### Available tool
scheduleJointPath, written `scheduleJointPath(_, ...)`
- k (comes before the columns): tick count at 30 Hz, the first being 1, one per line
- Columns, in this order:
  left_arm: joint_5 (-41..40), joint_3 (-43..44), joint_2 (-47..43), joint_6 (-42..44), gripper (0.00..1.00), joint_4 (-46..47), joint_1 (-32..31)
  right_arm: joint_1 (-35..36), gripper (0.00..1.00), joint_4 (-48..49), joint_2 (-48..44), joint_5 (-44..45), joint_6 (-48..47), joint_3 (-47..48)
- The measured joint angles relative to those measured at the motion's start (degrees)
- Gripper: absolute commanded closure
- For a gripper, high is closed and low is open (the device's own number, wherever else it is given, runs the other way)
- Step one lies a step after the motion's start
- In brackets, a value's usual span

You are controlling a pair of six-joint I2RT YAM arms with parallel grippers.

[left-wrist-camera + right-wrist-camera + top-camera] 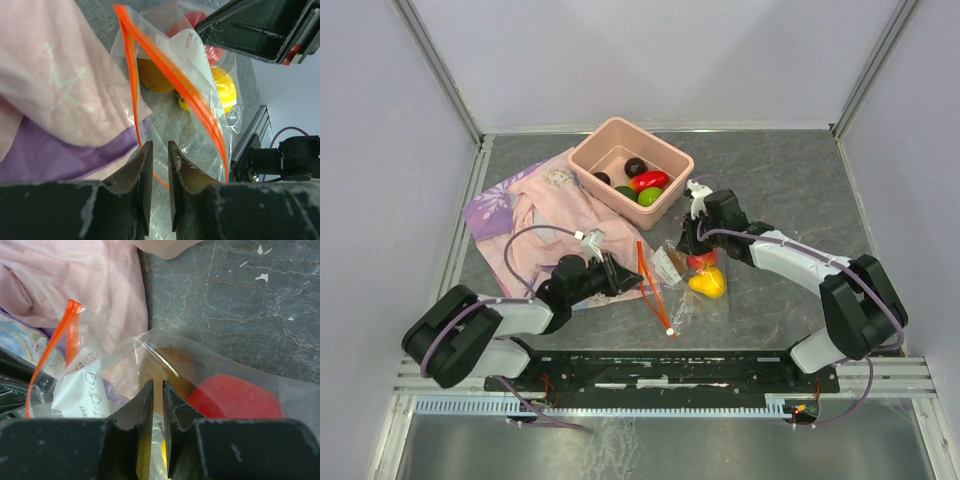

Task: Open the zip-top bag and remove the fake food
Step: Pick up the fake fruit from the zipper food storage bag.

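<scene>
The zip-top bag (672, 272) lies on the table between both arms, its orange zip strip (170, 75) parted into an open mouth. Inside it are fake food pieces: a yellow one (708, 283), a red one (232, 397) and a brown one (152, 75). My left gripper (160, 145) has its jaws nearly together over the bag's near rim, where the orange strip runs between them. From the far side, my right gripper (157, 382) pinches the clear film. In the top view the left gripper (625, 275) and the right gripper (692, 240) flank the bag.
A salmon-pink tub (582, 165) at the back holds more fake food (645, 182) in red, green and dark colours. A pink-and-purple cloth (535, 205) lies left of the bag, partly under its edge. Metal rails border the table.
</scene>
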Motion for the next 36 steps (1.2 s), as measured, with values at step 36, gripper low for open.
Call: scheduleJointPath(36,-9.49,12.31,19.63,-1.27,0.36,5.88,-6.25,5.90,0.81,-8.96,4.04,18.21,-7.61,3.65)
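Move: The brown food, still inside the bag, lies about 8 cm to the left hand's right, 5 cm ahead and some 5 cm below it. The orange-edged bag mouth is roughly 4 cm to that hand's right, level with it front to back and a little lower. From the right hand the brown food sits about 3 cm back, 2 cm left and 5 cm below; the red fruit is some 3 cm right and 2 cm back, the yellow pear 5 cm right and 8 cm back, both about 5 cm lower. The left hand slips right and then forward, about 5 cm right and 4 cm forward in all and ending slightly lower, while its fingers spread from nearly shut to well over half open, bringing the tips to the bag mouth between the two orange edges, towards the brown food. Meanwhile the right hand, fingers kept nearly shut, sinks about 3 cm onto the bag film, pauses, then shifts some 3 cm right, lifting slightly and dipping again, as its wrist tips about 20 degrees to point more steeply down at the film by the brown food and red fruit. ##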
